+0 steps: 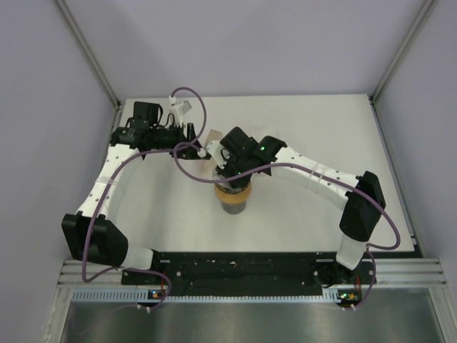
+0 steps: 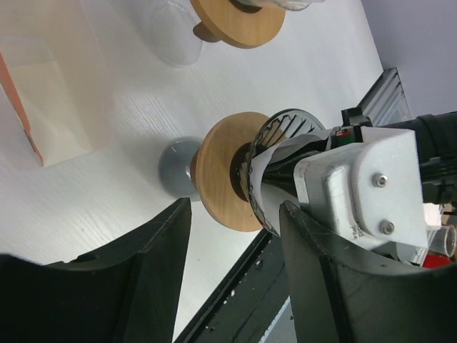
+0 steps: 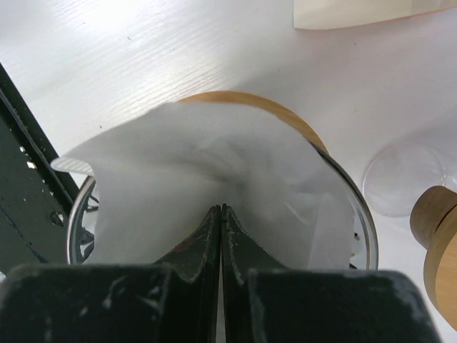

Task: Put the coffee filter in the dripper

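The dripper (image 3: 335,168), a glass cone with a wooden collar (image 2: 221,171), stands on a dark cup (image 1: 233,204) at mid-table. The white coffee filter (image 3: 207,164) lies inside the cone, its edge rising above the rim on the left. My right gripper (image 3: 221,209) is shut, with its tips pressed down into the middle of the filter and no paper visible between them. In the top view my right gripper (image 1: 232,171) sits directly over the dripper (image 1: 233,191). My left gripper (image 2: 235,207) is open beside the dripper with nothing between its fingers. From above, my left gripper (image 1: 201,148) is just left of the dripper.
A cream paper packet with an orange edge (image 2: 43,86) lies flat behind the dripper. A second wooden-collared piece (image 2: 239,18) and a clear glass vessel (image 2: 175,36) stand nearby. The black base rail (image 2: 235,300) runs along the table's near edge.
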Robot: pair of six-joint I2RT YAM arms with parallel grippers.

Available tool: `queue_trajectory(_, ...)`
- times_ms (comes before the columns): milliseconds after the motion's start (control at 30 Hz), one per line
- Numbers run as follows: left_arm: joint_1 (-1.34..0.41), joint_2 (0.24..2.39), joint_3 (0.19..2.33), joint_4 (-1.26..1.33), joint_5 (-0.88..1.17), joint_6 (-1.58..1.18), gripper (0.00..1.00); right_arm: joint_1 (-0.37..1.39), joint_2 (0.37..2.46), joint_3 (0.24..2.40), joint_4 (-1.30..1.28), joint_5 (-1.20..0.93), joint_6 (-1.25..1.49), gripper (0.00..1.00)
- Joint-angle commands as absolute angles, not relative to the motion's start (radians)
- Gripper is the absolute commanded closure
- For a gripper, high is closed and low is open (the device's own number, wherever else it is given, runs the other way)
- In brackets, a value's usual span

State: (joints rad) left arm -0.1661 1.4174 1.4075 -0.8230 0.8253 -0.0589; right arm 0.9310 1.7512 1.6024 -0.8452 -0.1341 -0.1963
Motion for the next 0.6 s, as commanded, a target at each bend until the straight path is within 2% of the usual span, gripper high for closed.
queue_trajectory(0,-0.172,1.371,1.330,-0.743,0.874,-0.181,0.41,0.965,1.810,1.715,-0.940,-0.103,-0.216,1.00)
queue_trajectory(367,-0.169,1.321,1.246,-0.756,0.854,-0.368,0.42,0.989,1.905,1.746,-0.985,-0.049,-0.152,1.00)
queue_trajectory(567,-0.164,1.305,1.230,-0.767,0.851,-0.446,0.45,0.994,1.963,1.767,-0.986,-0.015,-0.048,1.00)
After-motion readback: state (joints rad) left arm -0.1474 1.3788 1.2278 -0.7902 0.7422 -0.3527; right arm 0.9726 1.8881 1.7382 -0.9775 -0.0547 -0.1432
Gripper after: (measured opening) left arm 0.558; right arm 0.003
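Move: The right fingertips, shut, are already against the paper filter, in the mouth of the dripper; the middle of the dripper's cone is about 3 cm straight below them. The filter packet lies roughly 17 cm farther out and 6 cm to the left, down on the table, and the clear dripper stands some 13 cm out and 10 cm to the right. From the left hand, the dripper is about 10 cm right, 6 cm back and 12 cm lower. Keep the right fingers shut and press the filter on down into the dripper's cone, sinking about 2 cm after a brief near-hover while the wrist tips slightly. Meanwhile lower the empty, half-open left gripper some 5 cm beside the dripper, drawing it back a little, and swing it about 20 degrees, fingers dipping and turning counter-clockwise. ##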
